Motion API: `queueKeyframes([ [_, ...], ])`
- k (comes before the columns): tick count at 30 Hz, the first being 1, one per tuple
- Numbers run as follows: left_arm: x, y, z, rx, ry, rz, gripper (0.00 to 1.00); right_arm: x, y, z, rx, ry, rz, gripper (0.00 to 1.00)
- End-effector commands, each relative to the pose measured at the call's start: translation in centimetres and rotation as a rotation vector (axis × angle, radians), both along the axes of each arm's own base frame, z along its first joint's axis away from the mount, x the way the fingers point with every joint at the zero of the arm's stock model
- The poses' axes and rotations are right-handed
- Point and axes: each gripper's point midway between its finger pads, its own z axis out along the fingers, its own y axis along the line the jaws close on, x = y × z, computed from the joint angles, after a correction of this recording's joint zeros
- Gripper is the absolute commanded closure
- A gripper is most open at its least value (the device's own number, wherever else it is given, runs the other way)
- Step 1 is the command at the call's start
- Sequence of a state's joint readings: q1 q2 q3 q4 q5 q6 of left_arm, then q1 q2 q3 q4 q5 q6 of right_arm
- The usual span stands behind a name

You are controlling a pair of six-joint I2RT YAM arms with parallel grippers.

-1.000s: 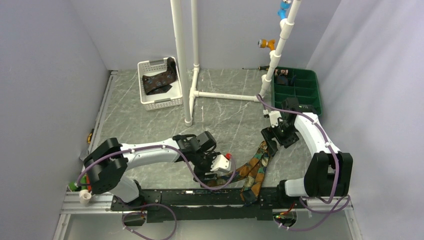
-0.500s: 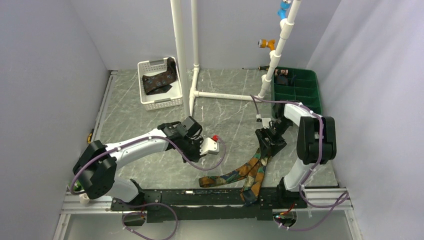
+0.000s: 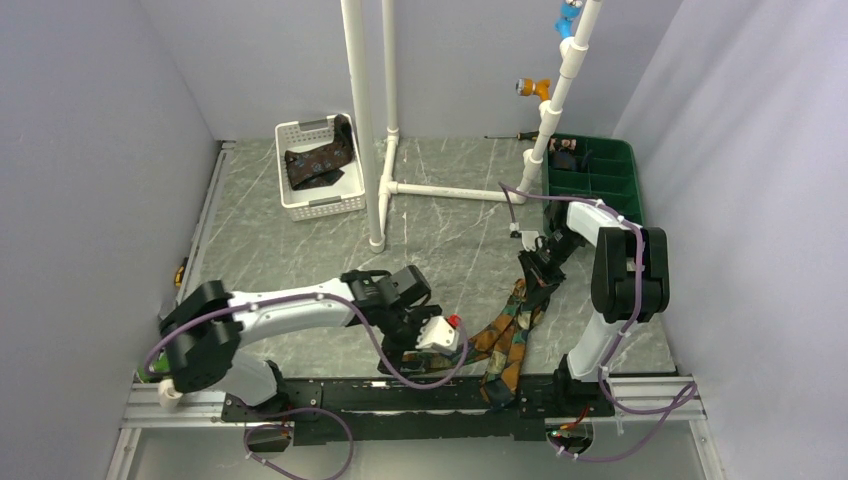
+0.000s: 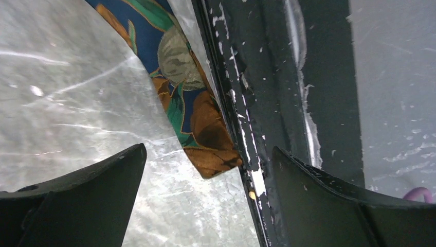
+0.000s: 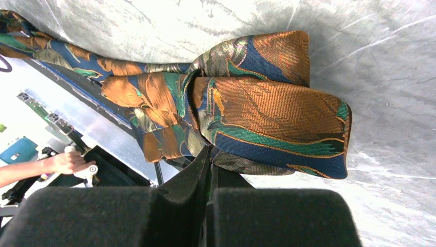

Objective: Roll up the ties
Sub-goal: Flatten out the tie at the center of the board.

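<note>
One tie [image 3: 505,335], dark with orange and teal print, lies from the table's middle right down over the near black rail [image 3: 330,385]. Its far end is folded over on itself [image 5: 267,110], and my right gripper [image 5: 208,154] is shut on the lower edge of that fold. In the top view my right gripper [image 3: 532,283] sits at the tie's far end. My left gripper [image 4: 208,152] is open, its dark fingers [image 4: 82,200] either side of the tie's other folded end by the rail. A second tie [image 3: 320,160] lies in the white basket.
The white basket [image 3: 318,207] stands at the back left. A white pipe frame [image 3: 365,130] rises mid-table with a bar along the surface. A green compartment tray [image 3: 600,180] sits at the back right. Purple cables loop along both arms.
My left gripper swung away to the left, then came back to the tie's folded end by the rail and stands open. My right gripper came down and closed on the tie's far end.
</note>
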State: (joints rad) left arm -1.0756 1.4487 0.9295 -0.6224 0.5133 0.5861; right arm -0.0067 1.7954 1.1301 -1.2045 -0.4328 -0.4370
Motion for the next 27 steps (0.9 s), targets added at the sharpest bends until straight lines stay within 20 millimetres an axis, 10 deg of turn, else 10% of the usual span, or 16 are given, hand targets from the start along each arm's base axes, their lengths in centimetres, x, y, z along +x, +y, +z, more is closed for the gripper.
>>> queueKeyframes([
  [1, 0.3, -0.3, -2.9, 0.081, -0.024, 0.011, 0.06, -0.5, 0.4, 1.3, 0.036, -0.007, 0.015, 1.00],
  [11, 3.8, 5.4, -2.5, 0.210, -0.180, 0.092, 1.00, 2.7, -2.5, 2.4, -0.091, -0.178, 0.145, 1.00],
  [27, 9.7, 18.7, -3.9, 0.343, -0.332, 0.386, 1.00, 8.7, -10.0, 3.6, -0.567, -0.403, 0.643, 0.91],
])
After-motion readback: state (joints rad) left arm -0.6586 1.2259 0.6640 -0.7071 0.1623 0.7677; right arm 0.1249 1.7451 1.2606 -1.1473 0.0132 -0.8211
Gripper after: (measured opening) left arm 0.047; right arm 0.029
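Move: The left hand, open, has the tie's left end almost straight beneath it, about 5 cm down and 1 cm ahead; the black rail runs some 6 cm back of that hand, and the tie's other loose end lies roughly 27 cm to its right and 7 cm back. The right hand already pinches the tie's folded part; clear board lies about 7 cm ahead and 6 cm left of it, 2 cm below. The left hand sinks about 5 cm onto the tie's left end and shuts its fingers on it, lifts a little and then draws it some 15 cm left and forward over the board, away from the right hand, turning counter-clockwise as it goes. The right hand keeps its pinch on the folded part and, after a short hold, carries it forward about 7 cm and left nearly as far, rising 3 cm then easing down slightly while its wrist swings round counter-clockwise and tilts. ##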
